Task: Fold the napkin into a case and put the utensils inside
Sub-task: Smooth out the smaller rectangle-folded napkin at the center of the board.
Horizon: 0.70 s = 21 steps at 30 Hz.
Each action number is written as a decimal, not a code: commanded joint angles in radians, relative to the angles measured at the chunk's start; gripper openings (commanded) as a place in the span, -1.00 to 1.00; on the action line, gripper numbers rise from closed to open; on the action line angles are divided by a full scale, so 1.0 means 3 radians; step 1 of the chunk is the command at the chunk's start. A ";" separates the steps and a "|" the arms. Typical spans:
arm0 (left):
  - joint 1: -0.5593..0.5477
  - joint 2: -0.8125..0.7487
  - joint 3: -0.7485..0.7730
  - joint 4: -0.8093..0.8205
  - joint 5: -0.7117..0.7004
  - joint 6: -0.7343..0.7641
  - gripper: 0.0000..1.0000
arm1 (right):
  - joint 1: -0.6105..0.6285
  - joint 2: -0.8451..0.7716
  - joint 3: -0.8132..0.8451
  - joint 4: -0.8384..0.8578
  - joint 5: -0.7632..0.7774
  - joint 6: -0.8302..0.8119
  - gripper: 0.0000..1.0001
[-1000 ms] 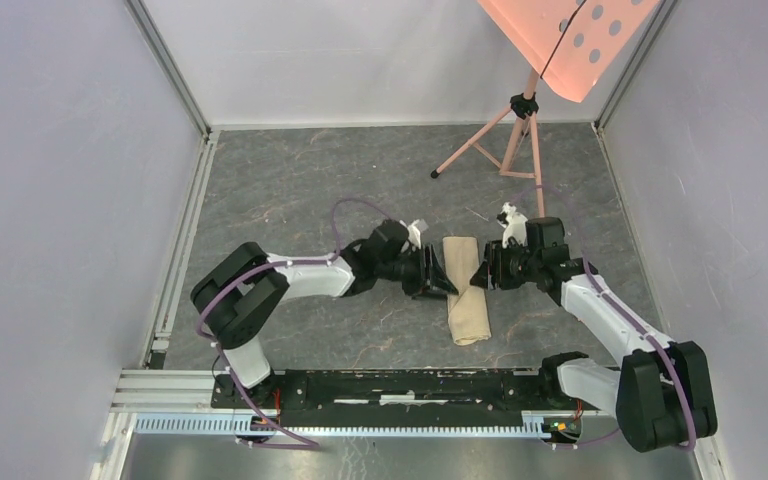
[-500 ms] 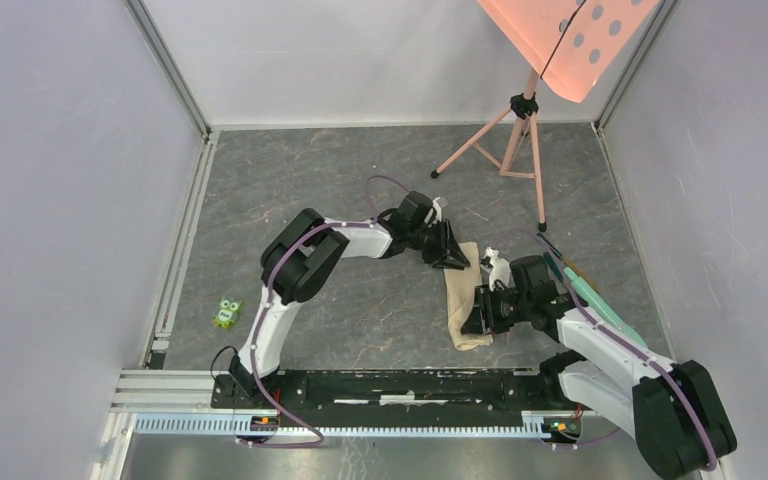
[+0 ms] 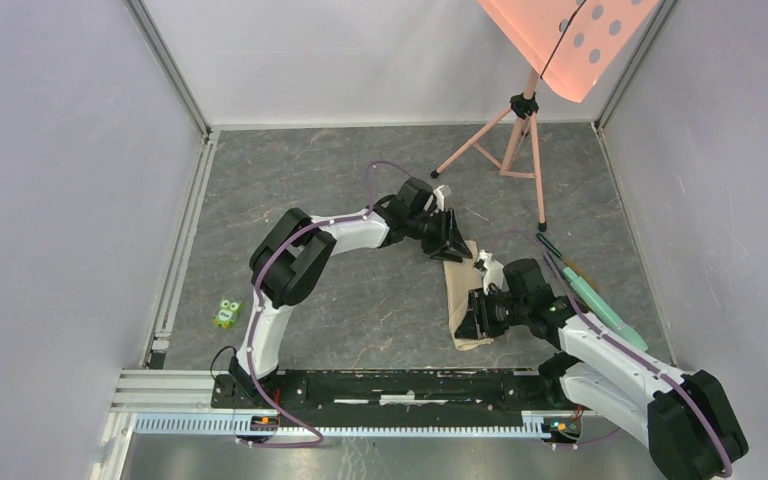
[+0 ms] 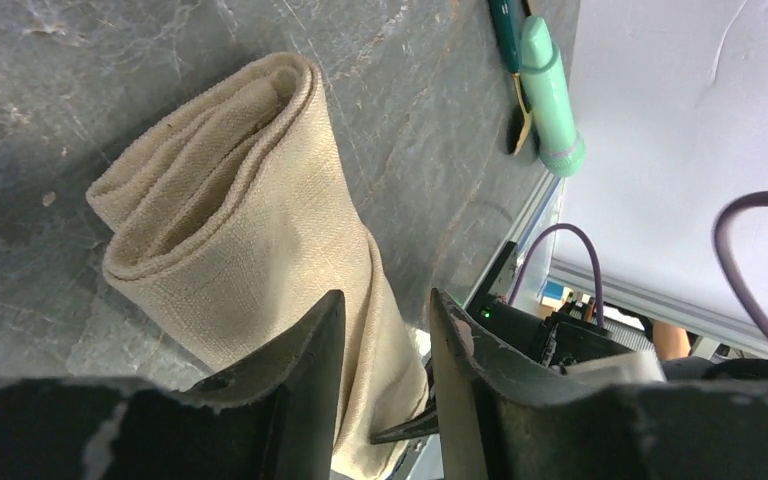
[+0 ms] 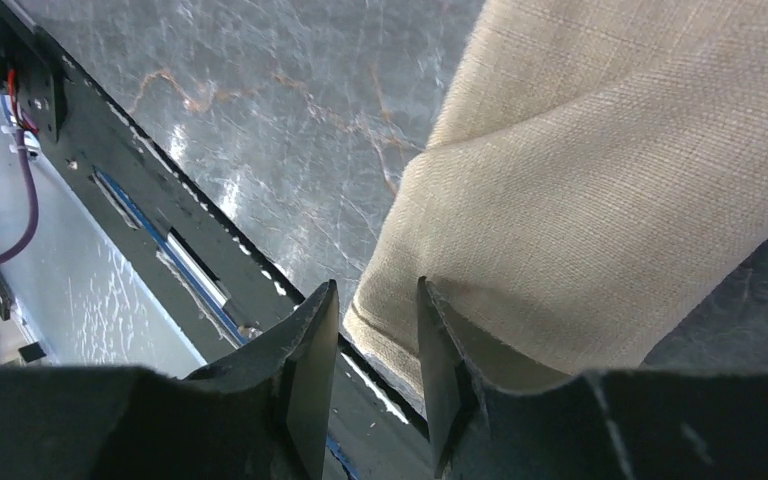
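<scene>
The beige napkin point(image 3: 466, 300) lies folded into a narrow long strip, running from the far middle toward the near rail. In the left wrist view its far end point(image 4: 230, 190) shows several rolled layers. My left gripper point(image 3: 456, 249) is low over that far end, open, its jaws astride the cloth's right edge point(image 4: 385, 335). At the near end my right gripper point(image 3: 473, 320) is open too, with the napkin's near corner point(image 5: 520, 190) just beyond its fingertips point(image 5: 375, 320). A slim gold utensil point(image 4: 520, 122) lies right of the cloth, beside a mint-green cylinder point(image 3: 602, 308).
A dark green handle point(image 4: 505, 30) lies with the cylinder. A small green frog toy point(image 3: 226, 314) sits at the near left. A pink tripod point(image 3: 510, 140) carrying a perforated orange board point(image 3: 570, 40) stands at the back right. The black base rail point(image 5: 140, 210) runs along the near edge.
My left gripper has swung from the napkin's left side to its far end. My right gripper has dropped from the right side to the near end. Both jaws have narrowed.
</scene>
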 commanded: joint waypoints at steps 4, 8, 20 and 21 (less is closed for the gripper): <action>0.0029 -0.0429 -0.0092 -0.0024 0.0041 0.0097 -0.04 | 0.0065 -0.0041 -0.0281 0.0056 0.0257 0.0104 -0.19; 0.0103 -0.0805 -0.0015 -0.0428 0.0071 0.0311 0.09 | 0.0058 -0.0054 0.0010 -0.0099 0.0319 0.0028 -0.13; 0.0365 -0.2050 -0.0013 -0.1699 -0.0203 0.1501 0.35 | 0.0055 0.0148 0.2012 -0.1936 0.3116 -0.0903 0.60; 0.0387 -0.2129 -0.0051 -0.1714 -0.0220 0.1560 0.35 | 0.0049 0.0186 0.2052 -0.1983 0.3327 -0.1032 0.61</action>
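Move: The folded napkin lies flat beneath both of us: its middle is about 9 cm back and 1 cm to the right of my left hand and some 5 cm below it. From my right hand, which is low over its near end, the middle lies roughly 7 cm ahead, hardly off to either side, 2 cm down. The green-handled utensils lie about 13 cm ahead and 21 cm right of my right hand; the mint-green tube is some 5 cm ahead and 28 cm right. I lift both hands clear of the napkin, opening both grippers. My left goes up some 18 cm off the far end and away to the left, tilting about 20 degrees. My right first dips slightly at the near end, then swings up and forward along the napkin's right side, shifting right and turning its fingers more downward. ##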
